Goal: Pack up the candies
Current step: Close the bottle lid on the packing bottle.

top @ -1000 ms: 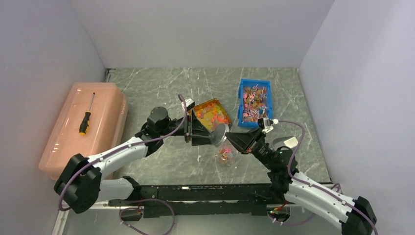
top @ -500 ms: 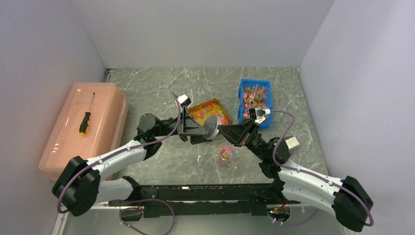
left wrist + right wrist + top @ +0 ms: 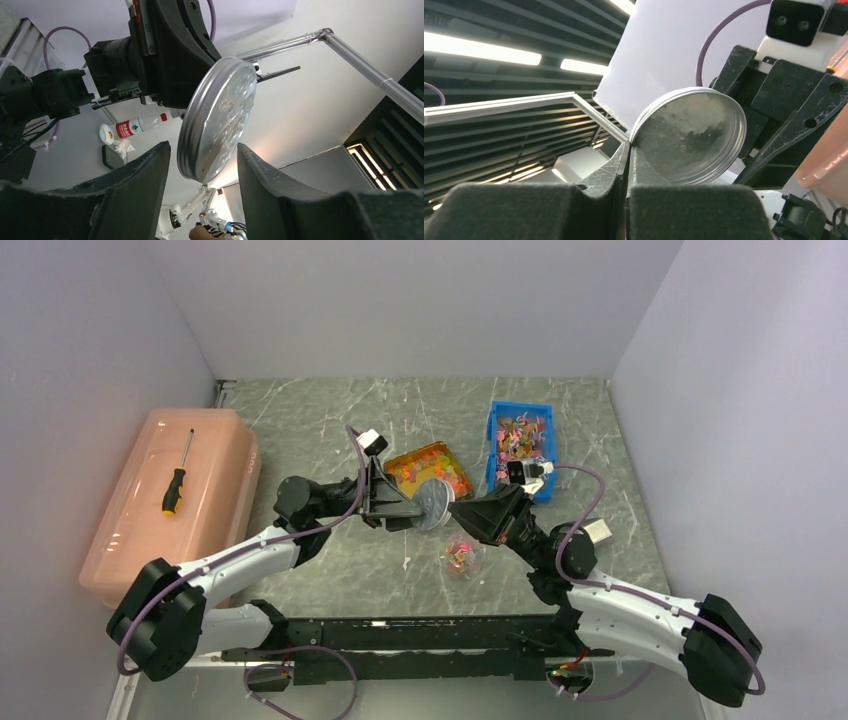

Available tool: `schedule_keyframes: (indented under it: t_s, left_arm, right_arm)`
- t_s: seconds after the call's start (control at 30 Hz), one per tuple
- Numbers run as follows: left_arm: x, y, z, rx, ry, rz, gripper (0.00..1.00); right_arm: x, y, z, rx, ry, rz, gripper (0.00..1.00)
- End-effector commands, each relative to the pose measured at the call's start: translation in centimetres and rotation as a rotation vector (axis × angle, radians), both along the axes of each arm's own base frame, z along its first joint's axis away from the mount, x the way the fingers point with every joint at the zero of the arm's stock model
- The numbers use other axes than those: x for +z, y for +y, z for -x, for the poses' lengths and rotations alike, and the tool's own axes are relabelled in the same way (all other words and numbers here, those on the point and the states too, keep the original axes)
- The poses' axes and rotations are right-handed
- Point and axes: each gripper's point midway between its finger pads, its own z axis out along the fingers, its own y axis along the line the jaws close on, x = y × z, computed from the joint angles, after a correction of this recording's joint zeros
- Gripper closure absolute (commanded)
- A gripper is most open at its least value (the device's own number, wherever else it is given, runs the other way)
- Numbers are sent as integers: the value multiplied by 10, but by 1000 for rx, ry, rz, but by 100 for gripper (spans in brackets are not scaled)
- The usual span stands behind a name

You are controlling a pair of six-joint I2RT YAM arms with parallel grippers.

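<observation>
A round metal lid (image 3: 434, 504) is held up in the air between the two arms, tilted on edge. My right gripper (image 3: 455, 508) is shut on the lid's rim (image 3: 691, 135), its fingertips (image 3: 629, 145) pinched tight together. The left gripper (image 3: 415, 508) faces it and is open, with one finger (image 3: 145, 175) on each side of the lid (image 3: 218, 120) and a gap showing on both sides. Candies lie in an orange tray (image 3: 432, 472) behind the lid. More candies sit in a small clear jar (image 3: 462, 555) on the table below.
A blue bin (image 3: 520, 445) of mixed pink and orange pieces stands at the back right. A pink lidded box (image 3: 150, 530) with a screwdriver (image 3: 176, 480) on top fills the left side. Walls close in the table on three sides.
The right gripper has carried the lid almost straight up. The left gripper has risen with it, and its fingers have narrowed around the lid.
</observation>
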Motion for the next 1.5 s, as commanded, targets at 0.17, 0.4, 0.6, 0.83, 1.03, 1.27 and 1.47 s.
schedule_keyframes:
  t_s: [0.17,0.4,0.6,0.83,1.03,1.27,1.47]
  left_arm:
    - [22,5,6,5,-81,65,53]
    - [26,7,8,9,-95,76,69]
    - [27,8,8,15,-98,78,80]
    - [28,6,6,14,-110,77,84]
    - [20,2,3,23,-115,39,85]
    - [-7,-5,-5,65,-160,-96,86]
    - [-46,-11,-17,93,-148,-232,87]
  right_arm:
    - [17,-9,24,57,-59,-104,100]
    - [5,-14,24,41,-33,-97,100]
    - [-11,-23,19,-9,16,-77,99]
    - [-24,-27,15,-61,46,-25,73]
    - [-37,-28,10,-125,58,72,55]
    - [-73,-37,-13,-329,131,418,52]
    - [-149,-70,-33,-504,329,898,52]
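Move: The lid is between the two hands: its middle lies about 3 cm to the left hand's right, level fore-and-aft and some 2 cm higher. From the right hand it is about 3 cm to the left, 1 cm ahead and 2 cm lower. Counted from the left hand, the open packing bottle stands on the table some 10 cm right, 1 cm ahead and 30 cm below; the orange candy box lies about 23 cm ahead, 4 cm right and 33 cm below. The left fingers close on the lid's rim from both sides while the right fingertips still pinch its edge; once the left grip is firm enough to stop closing, the right fingers open and let go. The right hand eases back a little, then pulls off rightward and down, about 7 cm in all, swinging round some 30 degrees. Holding the lid, the left hand then starts sinking about 4 cm towards the bottle, rolling slightly. ##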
